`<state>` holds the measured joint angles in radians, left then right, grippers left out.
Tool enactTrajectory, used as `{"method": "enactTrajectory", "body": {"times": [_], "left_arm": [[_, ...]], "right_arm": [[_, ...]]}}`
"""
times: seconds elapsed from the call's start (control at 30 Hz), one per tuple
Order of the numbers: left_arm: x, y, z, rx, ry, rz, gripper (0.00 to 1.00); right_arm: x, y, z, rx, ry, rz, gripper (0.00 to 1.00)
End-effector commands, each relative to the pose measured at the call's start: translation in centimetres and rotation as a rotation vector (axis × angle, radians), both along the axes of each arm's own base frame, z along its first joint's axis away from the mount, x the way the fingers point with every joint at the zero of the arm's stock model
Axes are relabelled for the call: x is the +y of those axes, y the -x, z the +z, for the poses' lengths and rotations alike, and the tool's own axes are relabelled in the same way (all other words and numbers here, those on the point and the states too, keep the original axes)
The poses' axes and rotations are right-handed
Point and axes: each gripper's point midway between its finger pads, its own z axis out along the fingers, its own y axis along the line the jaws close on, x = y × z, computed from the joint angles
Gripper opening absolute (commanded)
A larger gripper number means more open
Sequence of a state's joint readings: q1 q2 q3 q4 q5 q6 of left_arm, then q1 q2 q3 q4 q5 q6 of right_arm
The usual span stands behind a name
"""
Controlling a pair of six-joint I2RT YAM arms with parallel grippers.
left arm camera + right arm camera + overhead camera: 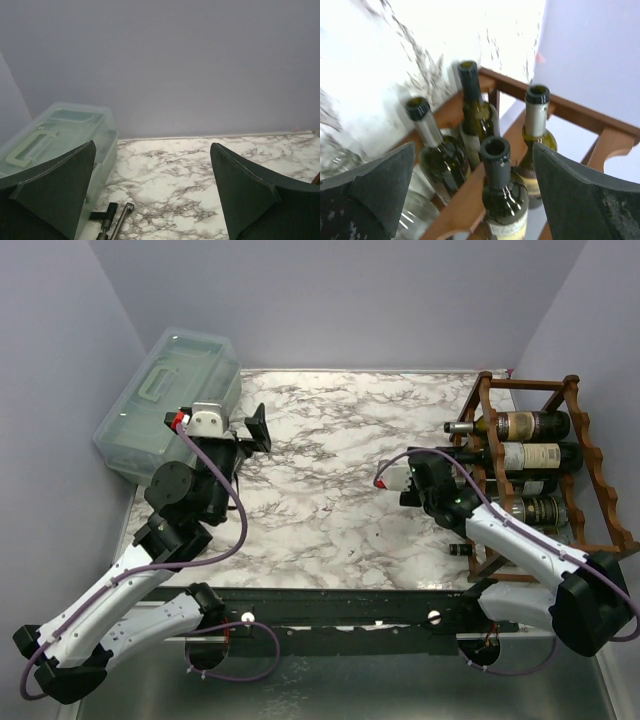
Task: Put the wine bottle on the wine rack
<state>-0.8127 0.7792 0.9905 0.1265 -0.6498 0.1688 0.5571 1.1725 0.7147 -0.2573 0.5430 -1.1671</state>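
Note:
The reddish-brown wine rack [601,486] stands at the table's right edge with several wine bottles lying in it, necks pointing left. In the right wrist view, a dark green wine bottle [496,165] rests on a wooden rail [463,202]. Its open mouth sits between the spread fingers, touching neither. My right gripper [458,480] [474,150] is open at the rack's left side. My left gripper [256,432] [152,146] is open and empty above the table at the far left, apart from the rack.
A translucent plastic lidded box [165,400] [55,130] sits at the back left, beside the left gripper. A small black and metal tool [107,220] lies on the marble table [330,460] next to the box. Grey walls enclose the back and sides.

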Motion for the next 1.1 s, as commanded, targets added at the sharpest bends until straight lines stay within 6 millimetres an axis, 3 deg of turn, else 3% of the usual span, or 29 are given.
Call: {"method": "enactTrajectory", "body": {"times": [0.0,0.33,0.57,0.7,0.8,0.87,0.97,1.07], "left_arm": [[0.8,-0.6,-0.2,0.002,0.019,0.036,0.98],[0.1,-1.3,-0.6,0.021,0.023,0.004,0.99],[-0.6,-0.6,0.3,-0.007,0.044,-0.063,0.99],[-1.3,0.1,1.1,-0.021,0.07,-0.13,0.99],[-2.2,0.4,1.5,-0.033,0.071,-0.19,0.99],[-2.8,0.7,1.7,-0.036,0.068,-0.233,0.99],[-3.3,1.2,1.9,-0.052,0.068,-0.281,0.99],[-2.8,1.5,2.2,-0.069,0.085,-0.271,0.99]], "right_arm": [[4.7,1.5,-1.7,0.063,-0.211,0.071,1.0],[16.8,2.5,-3.1,0.155,-0.659,0.004,1.0],[25.5,4.0,-3.9,0.356,-1.08,-0.006,1.0],[29.7,4.6,-2.6,0.365,-1.405,0.025,1.0],[32.9,6.4,0.5,0.39,-1.684,0.147,1.0],[34.5,7.7,1.5,0.41,-1.784,0.238,1.0],[36.5,8.3,2.5,0.375,-1.877,0.292,1.0],[39.4,9.8,3.2,0.323,-1.876,0.403,1.0]]}}
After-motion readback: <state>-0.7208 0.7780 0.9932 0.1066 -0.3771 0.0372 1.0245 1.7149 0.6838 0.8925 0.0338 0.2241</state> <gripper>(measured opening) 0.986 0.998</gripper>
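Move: The last wine bottle, standing mostly hidden behind the left arm, is about 60 cm to the right hand's left and some 13 cm back, its middle near this hand's height. The loaded wine rack lies about 22 cm to the right and level with the hand fore and aft; the plastic box is some 62 cm left and 15 cm ahead. From the left hand the bottle is about 16 cm left, 10 cm back and 29 cm below. Leftward in a long, fast sweep of about 35 cm, the empty right hand leaves the rack and crosses the table towards the last bottle, sinking some 5 cm on the way, then drawing back about 8 cm overall and rising slightly late on. Its wrist rolls through roughly 95 degrees, left side up, bringing the wide-open fingers from forward-and-down to left-and-forward. The left hand nudges forward, then returns, drifting slightly right and turning clockwise, still open. ##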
